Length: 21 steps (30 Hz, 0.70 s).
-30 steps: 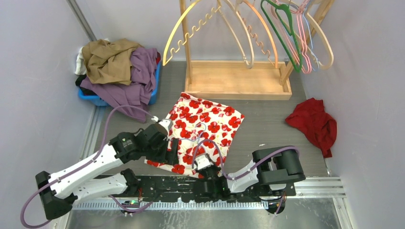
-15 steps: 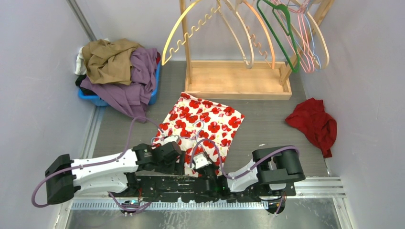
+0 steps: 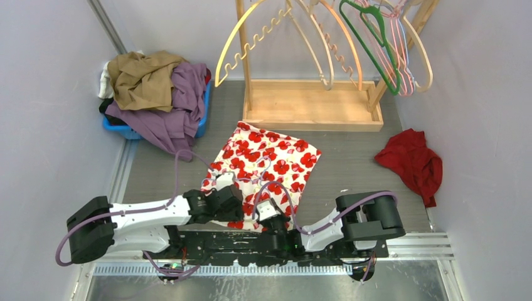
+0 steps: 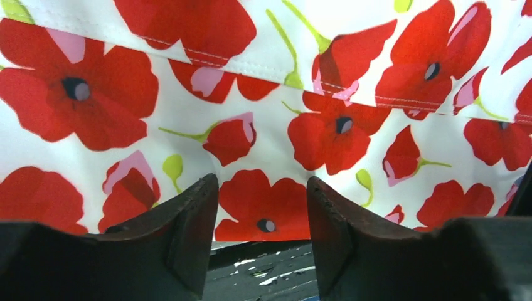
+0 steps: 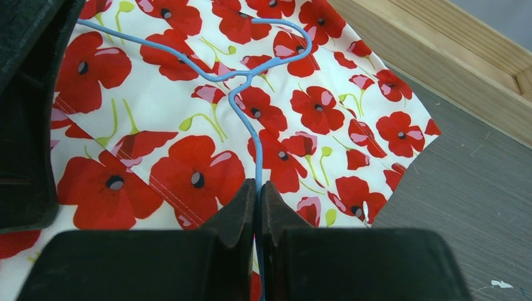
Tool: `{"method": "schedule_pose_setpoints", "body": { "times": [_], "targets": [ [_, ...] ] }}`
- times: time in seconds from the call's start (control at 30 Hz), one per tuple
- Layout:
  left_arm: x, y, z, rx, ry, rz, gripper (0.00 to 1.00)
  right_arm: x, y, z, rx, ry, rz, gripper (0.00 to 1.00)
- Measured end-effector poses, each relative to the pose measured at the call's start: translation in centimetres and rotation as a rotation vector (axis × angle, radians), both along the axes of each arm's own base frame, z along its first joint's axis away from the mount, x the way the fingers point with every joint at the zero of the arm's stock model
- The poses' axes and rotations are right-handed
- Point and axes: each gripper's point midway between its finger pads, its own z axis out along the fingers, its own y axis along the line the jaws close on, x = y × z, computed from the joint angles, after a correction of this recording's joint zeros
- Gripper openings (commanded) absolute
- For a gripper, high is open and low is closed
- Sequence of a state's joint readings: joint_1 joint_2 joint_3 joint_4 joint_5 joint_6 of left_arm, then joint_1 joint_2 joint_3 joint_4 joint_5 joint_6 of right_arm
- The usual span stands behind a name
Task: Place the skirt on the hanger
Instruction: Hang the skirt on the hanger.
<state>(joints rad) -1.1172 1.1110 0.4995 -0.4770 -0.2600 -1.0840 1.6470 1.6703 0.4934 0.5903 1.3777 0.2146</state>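
The skirt (image 3: 276, 153), white with red poppies, lies flat on the grey table in front of the arms. Held over it is a thin blue wire hanger (image 5: 241, 81). My right gripper (image 5: 258, 185) is shut on the hanger's straight wire, above the skirt's near part (image 5: 188, 106). In the top view it (image 3: 262, 202) sits at the skirt's near edge. My left gripper (image 4: 262, 182) is open, its fingers low over the near hem of the skirt (image 4: 263, 125), with a poppy and the hem's edge between them. From above, the left gripper (image 3: 233, 210) is just left of the right one.
A blue basket (image 3: 202, 122) heaped with tan and purple clothes stands at the back left. The wooden rack (image 3: 312, 103) with several hangers, one of them green (image 3: 370, 44), stands at the back. A crumpled red garment (image 3: 411, 163) lies at the right. The left arm's black body (image 5: 25, 94) fills the right wrist view's left side.
My left arm has moved down over the skirt's near hem, and its jaws have narrowed. The right gripper has kept its hold on the hanger.
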Motion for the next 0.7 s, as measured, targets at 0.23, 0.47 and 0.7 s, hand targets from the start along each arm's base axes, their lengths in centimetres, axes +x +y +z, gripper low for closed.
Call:
{"method": "schedule_pose_setpoints", "body": {
  "times": [0.23, 0.47, 0.7],
  "targets": [
    [0.5, -0.9, -0.5, -0.066, -0.015, 0.030, 0.22, 0.1, -0.3, -0.1, -0.002, 0.000, -0.008, 0.01],
    [-0.5, 0.3, -0.5, -0.132, -0.011, 0.054, 0.22, 2.2, -1.6, -0.3, -0.004, 0.005, -0.060, 0.01],
    [-1.0, 1.2, -0.6, -0.163, -0.007, 0.077, 0.22, 5.0, -1.9, 0.6, 0.023, 0.055, -0.050, 0.01]
  ]
}}
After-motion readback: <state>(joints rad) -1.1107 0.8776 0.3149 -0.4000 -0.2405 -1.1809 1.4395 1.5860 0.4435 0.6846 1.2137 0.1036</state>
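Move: Just under the left hand, about 1 cm below the pads and level with them, lies the near hem of the skirt. The right hand, still gripping the blue hanger, is some 13 cm to the right and 3 cm farther out; from it the middle of the skirt is about 12 cm ahead, 5 cm left and 6 cm lower. The hanger's hook reaches roughly 17 cm ahead of the right hand, 2 cm left; the rack's base stands about 38 cm ahead, 12 cm right. Closing on the near hem, the left fingers go from half open to nearly shut and pinch cloth between their tips; staying low, the hand edges a little right, then about 2 cm left and slightly back, rolling some 10 degrees so its left side dips. The right hand then carries the blue hanger about 5 cm forward and a little right over the skirt, still gripped. ##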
